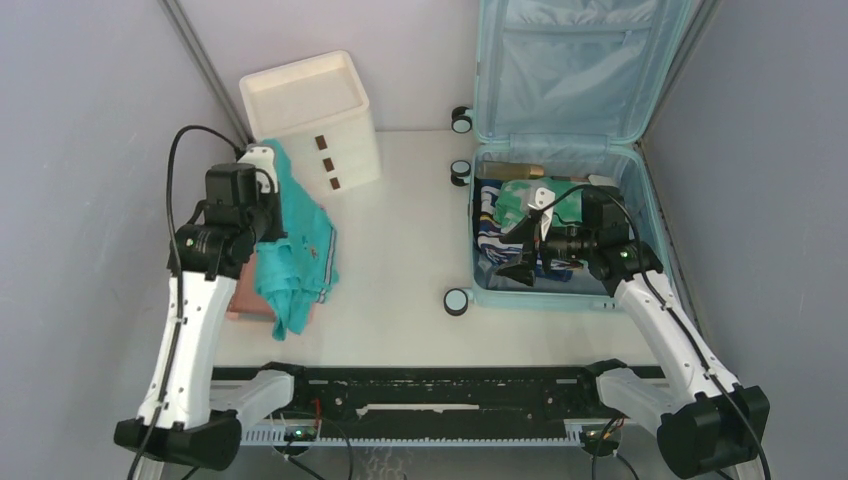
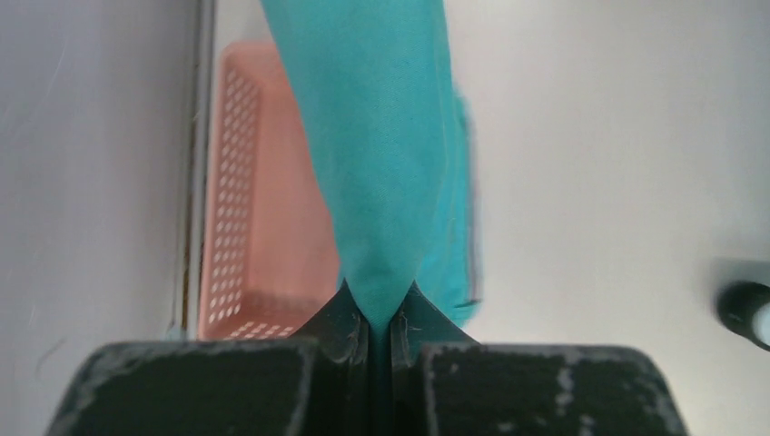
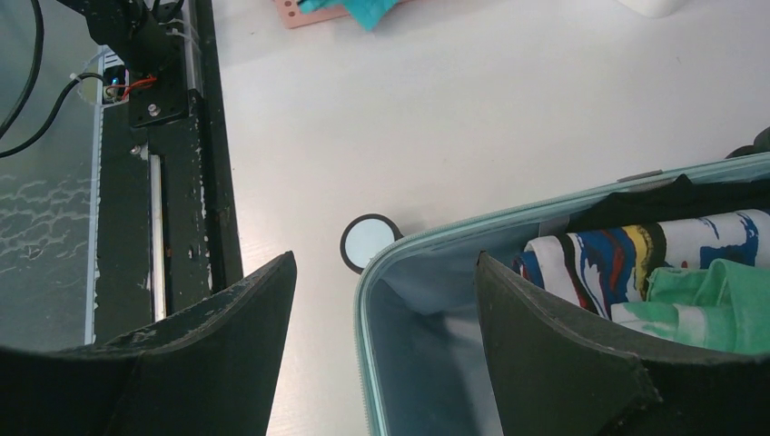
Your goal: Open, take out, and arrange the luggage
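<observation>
The pale blue luggage [image 1: 645,215] lies open at the right, its lid [image 1: 575,70] standing up against the back wall. Folded clothes fill its tray: a green piece [image 1: 540,200], a blue-and-white patterned one [image 3: 617,259] and something black [image 3: 681,195]. My right gripper [image 1: 527,235] hovers open over the tray's near-left corner, the luggage rim [image 3: 436,238] showing between its fingers with nothing held. At the left my left gripper [image 2: 381,313] is shut on a teal shirt [image 2: 381,136], which hangs down over a pink basket [image 2: 263,200].
A white three-drawer box [image 1: 315,120] stands at the back left. Luggage wheels [image 1: 456,300] stick out toward the table's middle. The black rail [image 1: 420,390] with the arm bases runs along the near edge. Grey walls close in both sides.
</observation>
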You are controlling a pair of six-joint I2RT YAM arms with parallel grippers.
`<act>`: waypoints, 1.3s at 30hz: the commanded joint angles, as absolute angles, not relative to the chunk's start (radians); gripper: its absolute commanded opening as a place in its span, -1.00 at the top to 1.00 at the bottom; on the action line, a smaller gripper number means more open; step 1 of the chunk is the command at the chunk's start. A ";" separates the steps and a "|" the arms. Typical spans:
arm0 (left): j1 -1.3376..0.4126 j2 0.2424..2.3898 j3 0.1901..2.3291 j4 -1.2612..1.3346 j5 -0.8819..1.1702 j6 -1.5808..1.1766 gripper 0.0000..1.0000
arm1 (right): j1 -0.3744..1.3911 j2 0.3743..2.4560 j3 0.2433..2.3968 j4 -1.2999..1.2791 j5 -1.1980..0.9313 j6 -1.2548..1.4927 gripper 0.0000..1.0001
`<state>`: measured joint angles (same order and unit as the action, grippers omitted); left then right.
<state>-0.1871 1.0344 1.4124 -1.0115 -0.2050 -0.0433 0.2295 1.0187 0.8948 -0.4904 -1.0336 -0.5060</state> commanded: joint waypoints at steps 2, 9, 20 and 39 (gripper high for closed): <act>-0.005 1.127 1.255 -0.874 -0.204 0.070 1.00 | 0.233 1.020 0.899 -0.463 -1.048 -0.498 -0.58; 0.077 1.383 1.239 -0.767 -0.355 0.093 1.00 | 0.233 1.010 0.899 -0.468 -1.049 -0.497 -0.58; 0.119 1.719 1.244 -0.777 -0.166 0.078 0.99 | 0.226 0.995 0.899 -0.484 -1.040 -0.518 -0.59; -0.260 1.679 1.202 -0.506 0.285 -0.371 0.96 | 0.193 1.014 0.887 -0.493 -1.034 -0.531 -0.59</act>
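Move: My left hand already holds the turquoise garment up over the near left of the table. The pink basket's middle lies about 5 cm ahead, 6 cm left and some 27 cm below it; the white drawer unit stands about 28 cm ahead and 4 cm right, and the suitcase's near wheel 30 cm right, 2 cm back. From my open right hand the basket is about 44 cm left and 10 cm ahead. Keeping the garment pinched, I swing my left hand left about 11 cm and slightly forward while plunging it some 25 cm into the pink basket, tipping the fingers steeply down. Then, low down, I sweep it about 20 cm right, edging forward and turning it clockwise, and bring the garment and basket along. ##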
